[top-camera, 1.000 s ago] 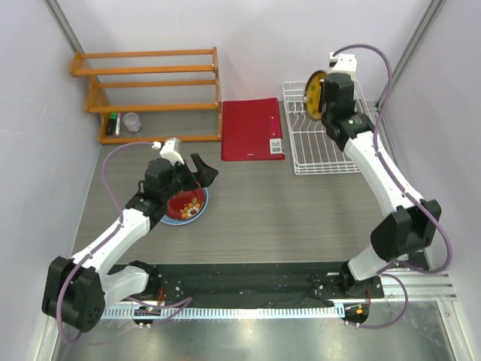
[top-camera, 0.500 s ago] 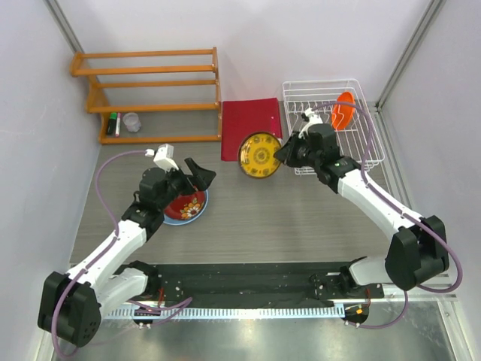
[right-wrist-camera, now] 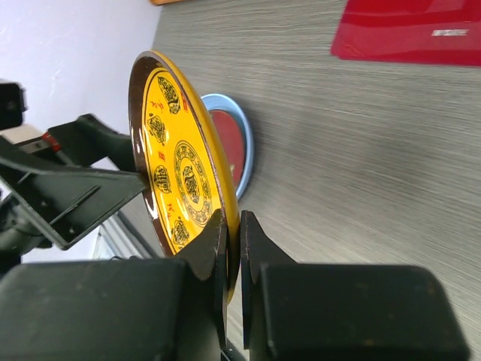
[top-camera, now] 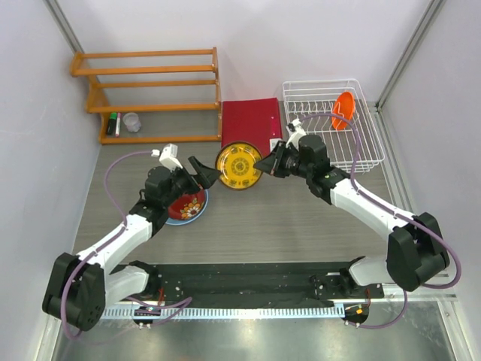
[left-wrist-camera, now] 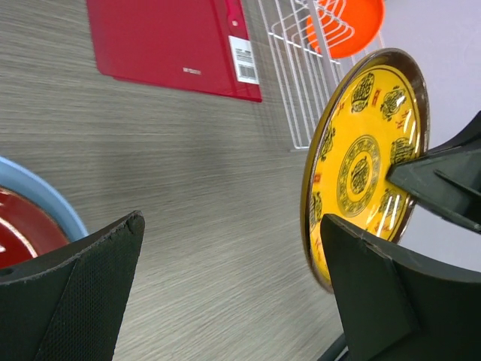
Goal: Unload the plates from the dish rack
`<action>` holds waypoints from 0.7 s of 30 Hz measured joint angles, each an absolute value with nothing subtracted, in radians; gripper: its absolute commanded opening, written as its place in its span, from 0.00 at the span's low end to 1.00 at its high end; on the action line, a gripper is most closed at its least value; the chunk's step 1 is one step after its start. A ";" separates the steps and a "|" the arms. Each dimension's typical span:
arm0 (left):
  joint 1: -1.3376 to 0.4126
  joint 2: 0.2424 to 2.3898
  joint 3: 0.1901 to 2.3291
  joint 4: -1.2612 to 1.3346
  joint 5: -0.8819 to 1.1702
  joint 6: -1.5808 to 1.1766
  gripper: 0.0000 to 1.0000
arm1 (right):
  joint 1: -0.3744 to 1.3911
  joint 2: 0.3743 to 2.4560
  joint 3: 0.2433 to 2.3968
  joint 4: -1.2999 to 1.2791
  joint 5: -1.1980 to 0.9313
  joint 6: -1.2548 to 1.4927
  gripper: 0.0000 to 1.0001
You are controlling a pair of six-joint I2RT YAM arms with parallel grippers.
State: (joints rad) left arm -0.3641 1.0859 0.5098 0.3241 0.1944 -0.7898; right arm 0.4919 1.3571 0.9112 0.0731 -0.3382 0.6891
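My right gripper (top-camera: 262, 163) (right-wrist-camera: 233, 222) is shut on the rim of the yellow patterned plate (top-camera: 238, 167) (right-wrist-camera: 179, 162) and holds it face up above the table's middle. My left gripper (top-camera: 204, 171) (left-wrist-camera: 231, 226) is open, and the yellow plate (left-wrist-camera: 367, 154) is right by one of its fingers. The red floral plate (top-camera: 187, 204) (right-wrist-camera: 230, 143) lies on the light blue plate (top-camera: 170, 219) (left-wrist-camera: 46, 201) under the left arm. The orange plate (top-camera: 343, 110) (left-wrist-camera: 347, 26) stands upright in the white wire dish rack (top-camera: 316, 154) (left-wrist-camera: 289, 83).
A flat red folder (top-camera: 252, 128) (left-wrist-camera: 169, 41) lies between an orange wooden shelf (top-camera: 146, 71) and the rack. A marker (top-camera: 112, 123) and a small clear cup (top-camera: 131, 121) sit on the shelf's bottom level. Walls close in on both sides.
My right arm lifted the yellow plate out of the rack and carried it left over the folder's edge to the left gripper. The left gripper stayed open near the stacked plates.
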 measured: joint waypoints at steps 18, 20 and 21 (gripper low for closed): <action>-0.366 1.217 0.486 0.568 0.333 -0.918 0.00 | 0.518 1.436 0.849 0.221 -0.424 0.777 0.01; -0.363 1.219 0.481 0.592 0.350 -0.945 0.00 | 0.512 1.446 0.841 0.239 -0.436 0.793 0.01; -0.361 1.220 0.480 0.596 0.350 -0.956 0.00 | 0.509 1.452 0.840 0.250 -0.442 0.797 0.03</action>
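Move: The yellow plate hangs with its middle about 11 cm right of the open left gripper, 3 cm ahead and 3 cm higher. On the table, the stacked plates lie roughly 11 cm left of that gripper, 8 cm back and 15 cm down. The right hand pinches the yellow plate's right rim, the plate's middle some 8 cm to its left; the left gripper waits about 19 cm left, 3 cm back and 3 cm lower. Left hand moves about 3 cm right and pinches the yellow plate's rim as right lowers it leftward. ##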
